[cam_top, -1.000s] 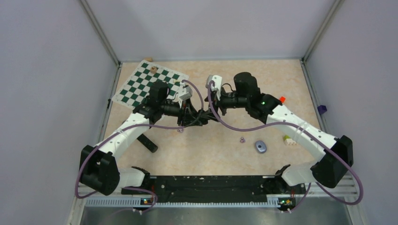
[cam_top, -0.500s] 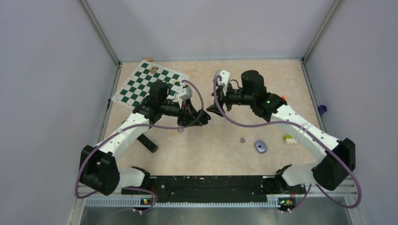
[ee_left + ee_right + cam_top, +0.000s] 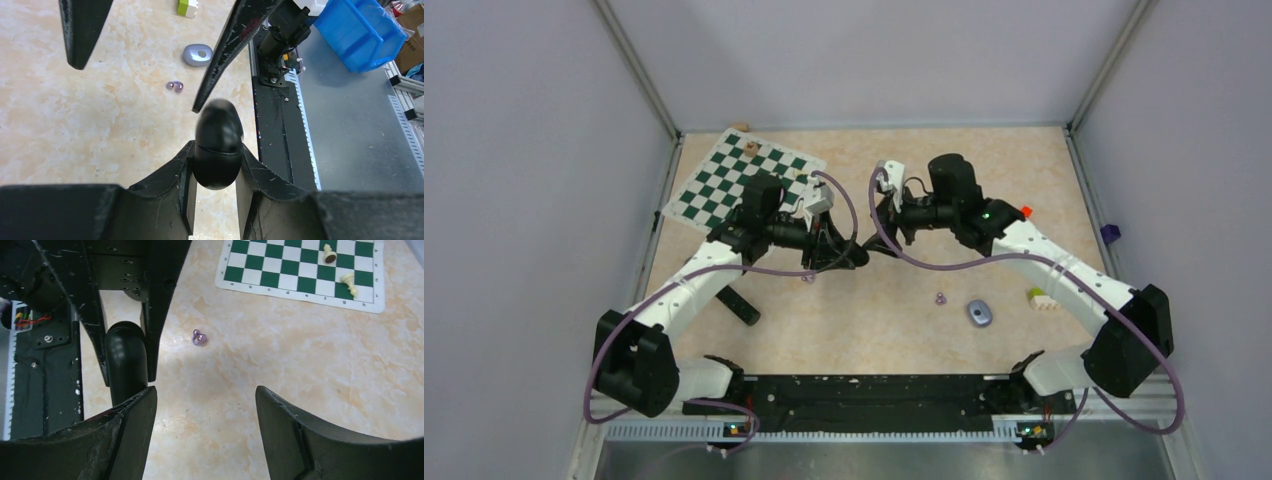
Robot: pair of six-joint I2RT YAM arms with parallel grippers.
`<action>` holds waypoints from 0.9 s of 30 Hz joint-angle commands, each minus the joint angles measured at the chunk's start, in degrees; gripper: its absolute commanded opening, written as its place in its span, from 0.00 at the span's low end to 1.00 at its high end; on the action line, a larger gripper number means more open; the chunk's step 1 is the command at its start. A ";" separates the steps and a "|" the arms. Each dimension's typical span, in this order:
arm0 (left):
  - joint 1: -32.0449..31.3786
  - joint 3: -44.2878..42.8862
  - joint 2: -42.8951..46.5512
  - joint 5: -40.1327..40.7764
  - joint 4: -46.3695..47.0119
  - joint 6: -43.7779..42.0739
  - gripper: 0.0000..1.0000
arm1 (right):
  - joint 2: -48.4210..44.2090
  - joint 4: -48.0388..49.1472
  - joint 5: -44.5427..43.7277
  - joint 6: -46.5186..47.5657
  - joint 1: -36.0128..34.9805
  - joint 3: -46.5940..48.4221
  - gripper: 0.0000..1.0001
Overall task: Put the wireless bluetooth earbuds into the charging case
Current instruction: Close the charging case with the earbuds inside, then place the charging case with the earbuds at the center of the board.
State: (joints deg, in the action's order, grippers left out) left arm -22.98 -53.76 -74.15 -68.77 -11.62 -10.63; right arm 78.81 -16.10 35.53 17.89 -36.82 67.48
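My left gripper (image 3: 216,150) is shut on a glossy black oval charging case (image 3: 217,145), held off the table with a seam across its middle. My right gripper (image 3: 205,395) is open and empty; its left finger sits right beside the black case (image 3: 125,360), and its fingers (image 3: 225,60) hang just above the case in the left wrist view. From above, the two grippers (image 3: 856,253) (image 3: 876,240) meet mid-table. A pale purple earbud pair (image 3: 940,298) (image 3: 175,86) lies next to a grey-blue oval case (image 3: 980,313) (image 3: 197,55). Another purple earbud (image 3: 199,337) (image 3: 808,279) lies under the left arm.
A green-and-white chessboard (image 3: 744,175) with chess pieces (image 3: 328,252) lies at the back left. A yellow-green block (image 3: 1042,298) sits right of the grey-blue case. A black bar (image 3: 742,308) lies at the left. A blue bin (image 3: 360,30) stands beyond the front rail (image 3: 864,390).
The right gripper pulled back up and to the right, then came back down to the left gripper and the black case. The left arm stayed still.
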 commanded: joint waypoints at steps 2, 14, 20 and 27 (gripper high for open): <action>-0.22 -1.36 1.63 -1.20 0.61 -0.95 0.00 | -1.66 -0.69 6.73 1.06 0.26 1.81 0.71; -0.21 -1.69 1.21 1.19 0.46 -1.03 0.00 | -3.55 -1.17 -0.20 0.48 0.44 3.47 0.75; -0.22 -2.41 0.00 5.08 0.36 -1.00 0.00 | -5.23 3.50 -13.42 -3.23 4.08 2.85 0.89; -0.22 -6.84 -6.12 9.67 -2.36 -2.05 0.00 | -8.70 10.54 -25.59 -8.81 11.96 -0.46 0.96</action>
State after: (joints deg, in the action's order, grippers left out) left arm -23.05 -56.10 -77.03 -62.33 -13.02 -11.07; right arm 74.50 -12.71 18.55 13.34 -28.82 67.90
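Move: The black charging case sits in the left hand's fingers, its middle about 2 cm to the right of that hand. From the right hand the case lies roughly 4 cm back, 3 cm to the left and 1 cm lower, close beside the rear finger. Some 20 cm below the right hand, one purple earbud pair lies about 13 cm left and 3 cm back, the other about 15 cm right and 8 cm back. Back by about 1.5 cm first, the right hand nudges its rear finger against the case lid while the left keeps its grip. It then reverses, swinging forward and right with some rise, roughly 9 cm forward from its rearmost point, opening wider and turning some 30 degrees clockwise away from the case. Late on, the left hand carries the case about 2.5 cm forward and slightly down. ##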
